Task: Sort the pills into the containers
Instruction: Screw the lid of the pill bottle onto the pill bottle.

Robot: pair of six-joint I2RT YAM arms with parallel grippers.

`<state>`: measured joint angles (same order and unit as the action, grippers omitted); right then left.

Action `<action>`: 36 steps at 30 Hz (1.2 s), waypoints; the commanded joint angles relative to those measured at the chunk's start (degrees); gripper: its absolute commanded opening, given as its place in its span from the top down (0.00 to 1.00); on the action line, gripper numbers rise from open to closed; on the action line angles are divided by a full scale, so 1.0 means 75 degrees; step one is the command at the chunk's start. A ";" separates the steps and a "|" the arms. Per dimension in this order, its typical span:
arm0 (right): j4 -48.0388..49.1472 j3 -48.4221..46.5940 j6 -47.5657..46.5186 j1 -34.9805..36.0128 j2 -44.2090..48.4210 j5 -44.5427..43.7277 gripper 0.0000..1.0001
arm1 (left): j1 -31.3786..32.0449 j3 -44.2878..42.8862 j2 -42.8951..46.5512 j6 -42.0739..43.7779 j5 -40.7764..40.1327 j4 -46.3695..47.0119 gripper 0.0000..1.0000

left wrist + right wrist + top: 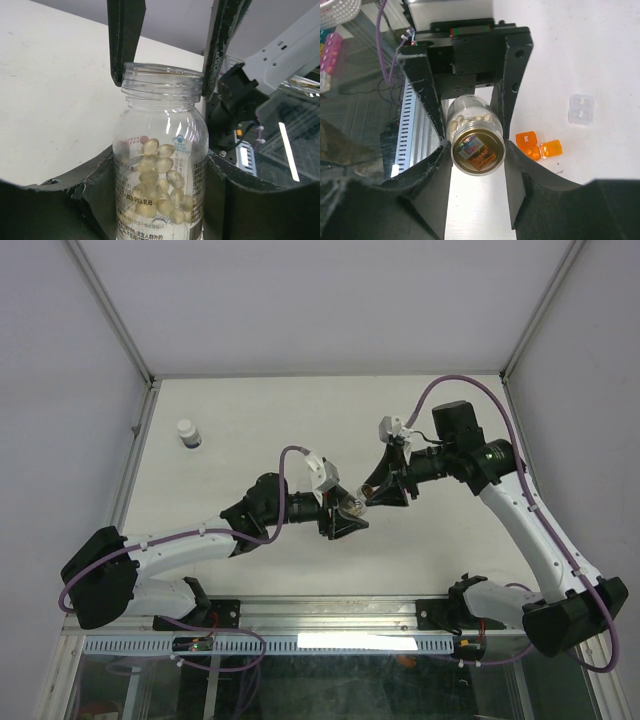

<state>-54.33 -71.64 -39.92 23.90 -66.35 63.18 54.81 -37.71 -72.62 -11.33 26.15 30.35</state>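
A clear plastic bottle [159, 150] holding several pale tan pills [157, 172] hangs above the table between both grippers [354, 504]. My left gripper [160, 156] is shut on its body. My right gripper [476, 147] is shut on its threaded neck, and its fingers [125, 45] flank the uncapped mouth. In the right wrist view the bottle's [476, 150] near end is a gold-rimmed circle with a printed label. In the top view the left gripper [345, 517] and right gripper [376, 492] meet mid-table. Stubby orange cups [539, 147] lie on the table below. A white bottle with a dark band [189, 433] stands far left.
A small clear plastic compartment [581, 109] lies on the table beyond the orange cups. A metal rail [330, 615] runs along the near edge. Off the table are a coloured pill organiser [329, 50] and a white basket [340, 9]. Enclosure walls bound the table.
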 commanded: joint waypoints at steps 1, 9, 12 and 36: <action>0.1110 0.0255 0.2044 0.0237 -0.0002 -0.0649 0.86 | 0.0087 -0.0461 0.0201 0.0544 -0.1458 0.0501 1.00; 0.2694 0.1122 0.5518 0.0259 -0.0207 -0.1813 0.88 | 0.0087 -0.0214 -0.0023 0.0824 -0.2829 0.1339 1.00; 0.2752 0.1070 0.5673 0.0262 -0.0361 -0.1891 0.82 | 0.0087 -0.0263 -0.0227 0.0882 -0.2964 0.1348 1.00; -0.1416 0.0405 -0.4017 -0.1359 0.0198 0.2150 0.01 | -0.0018 0.1510 0.0482 0.0193 0.0171 0.2126 1.00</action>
<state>-47.48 -67.16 -33.12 14.24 -64.45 69.32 55.02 -25.39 -71.26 -7.97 14.55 40.60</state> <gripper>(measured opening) 0.991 0.522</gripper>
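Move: The clear lid already sits on the bottle mouth between the right hand's fingertips, at its hand point. The bottle's body is about 4 cm left of that hand and 2 cm below, gripped by the left hand, from which the lid lies roughly 4 cm right, 4 cm above and 1 cm ahead. Down on the table, some 25 cm below the right hand, the orange pill boxes lie about 10 cm ahead and 9 cm left. Forward and down together, some 6 cm, go both hands, the left still gripping the bottle, the right rolling its pinch on the lid clockwise, as seen looking at the lid, by roughly 30 degrees. The right fingers then open wide, let go, and the hand backs off right and up, then rolls back while drawing towards the base; the left hand carries the bottle down, back and a little left. ##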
